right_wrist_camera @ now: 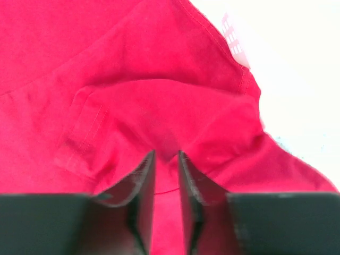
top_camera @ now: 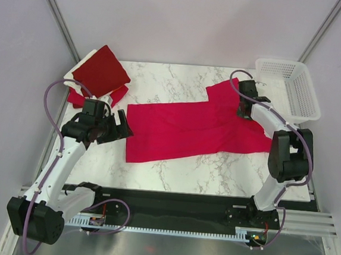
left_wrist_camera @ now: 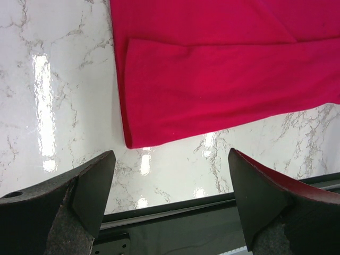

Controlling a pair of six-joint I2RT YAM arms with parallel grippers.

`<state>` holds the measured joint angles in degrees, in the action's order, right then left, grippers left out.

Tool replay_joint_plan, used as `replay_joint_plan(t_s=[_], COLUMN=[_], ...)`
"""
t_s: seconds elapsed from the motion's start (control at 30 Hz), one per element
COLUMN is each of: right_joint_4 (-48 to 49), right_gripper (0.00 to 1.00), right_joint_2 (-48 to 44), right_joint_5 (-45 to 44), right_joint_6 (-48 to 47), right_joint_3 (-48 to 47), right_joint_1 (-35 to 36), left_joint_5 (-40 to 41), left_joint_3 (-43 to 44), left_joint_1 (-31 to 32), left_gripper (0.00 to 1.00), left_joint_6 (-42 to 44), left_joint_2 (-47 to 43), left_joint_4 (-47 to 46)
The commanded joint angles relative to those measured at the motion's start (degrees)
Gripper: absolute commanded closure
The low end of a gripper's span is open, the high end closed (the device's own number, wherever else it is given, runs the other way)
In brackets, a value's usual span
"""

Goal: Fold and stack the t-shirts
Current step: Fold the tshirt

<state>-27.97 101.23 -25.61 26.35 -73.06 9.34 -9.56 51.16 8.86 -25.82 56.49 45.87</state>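
Observation:
A bright crimson t-shirt [top_camera: 188,126] lies spread across the middle of the marble table [top_camera: 173,163], its lower half folded over. My right gripper [top_camera: 246,93] hovers above its far right shoulder end. In the right wrist view the narrow jaws [right_wrist_camera: 166,154] are slightly parted above the crimson cloth [right_wrist_camera: 133,79]. My left gripper [top_camera: 117,123] hovers wide open just left of the shirt's near left corner [left_wrist_camera: 223,69], with nothing between its fingers [left_wrist_camera: 170,154]. At the back left a folded dark red t-shirt [top_camera: 101,71] tops a stack with cream [top_camera: 84,57] and red [top_camera: 77,98] cloth showing under it.
A white lattice basket [top_camera: 291,84] stands at the back right, just beyond the right gripper. The table's near edge and a black rail [left_wrist_camera: 175,210] run well to the near side of the left gripper. Grey walls enclose the left and right sides.

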Motion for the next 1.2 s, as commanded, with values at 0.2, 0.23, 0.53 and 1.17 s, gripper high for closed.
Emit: replay_joint_plan(t_s=[0.2,0.23,0.53,1.17], right_joint_4=[-1.7,-1.7,5.6,7.8], right_gripper=[0.53,0.48,0.40,0.36], right_joint_2=[3.0,2.5,-10.4,-28.8], right_joint_5=[-0.8,-0.5,12.8,29.7], right_joint_6=[-1.5,-1.3,0.7,9.0], right_joint_3=[-5.6,-4.4,14.0,40.9], right_joint_1=[-1.3,-1.3,-0.8,1.7], left_joint_5=[-0.9,-0.5,4.0,9.3], left_joint_3=[-0.4,-0.7,-3.6,-9.6], left_joint_1=[0.2,0.3,9.2,12.3], left_gripper=[0.06,0.06,0.11,0.09], left_joint_6=[0.6,0.4,-10.4,-17.5], left_joint_2=[-1.2,-1.5,4.5,31.0], left_joint_4=[0.0,0.1,-3.1,-20.1])
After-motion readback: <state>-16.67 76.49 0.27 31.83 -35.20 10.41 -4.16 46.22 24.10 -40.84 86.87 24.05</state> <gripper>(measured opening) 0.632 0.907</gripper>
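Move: The left hand aims at the t-shirt's near edge at its left end, about 14 cm below, 7 cm to its right and 1 cm back. The shirt's near-left corner lies about 5 cm back and 1 cm right; the folded stack is some 25 cm ahead and 14 cm left. The right hand's near-edge spot lies about 14 cm back, 5 cm left and 8 cm below; the outstretched sleeve is 12 cm ahead and 5 cm left, the white basket 14 cm ahead and 20 cm right. The right hand spreads its barely open fingers to a bit over half and, after edging a centimetre forward, draws back some 15 cm, sinking and drifting left, to the t-shirt's near edge while it rolls about 25 degrees left side up. Once that retreat begins, the wide-open left hand drops about 13 cm and swings right, first slightly back and then forward, its fingers tipping more steeply down onto the cloth beside the near edge. ##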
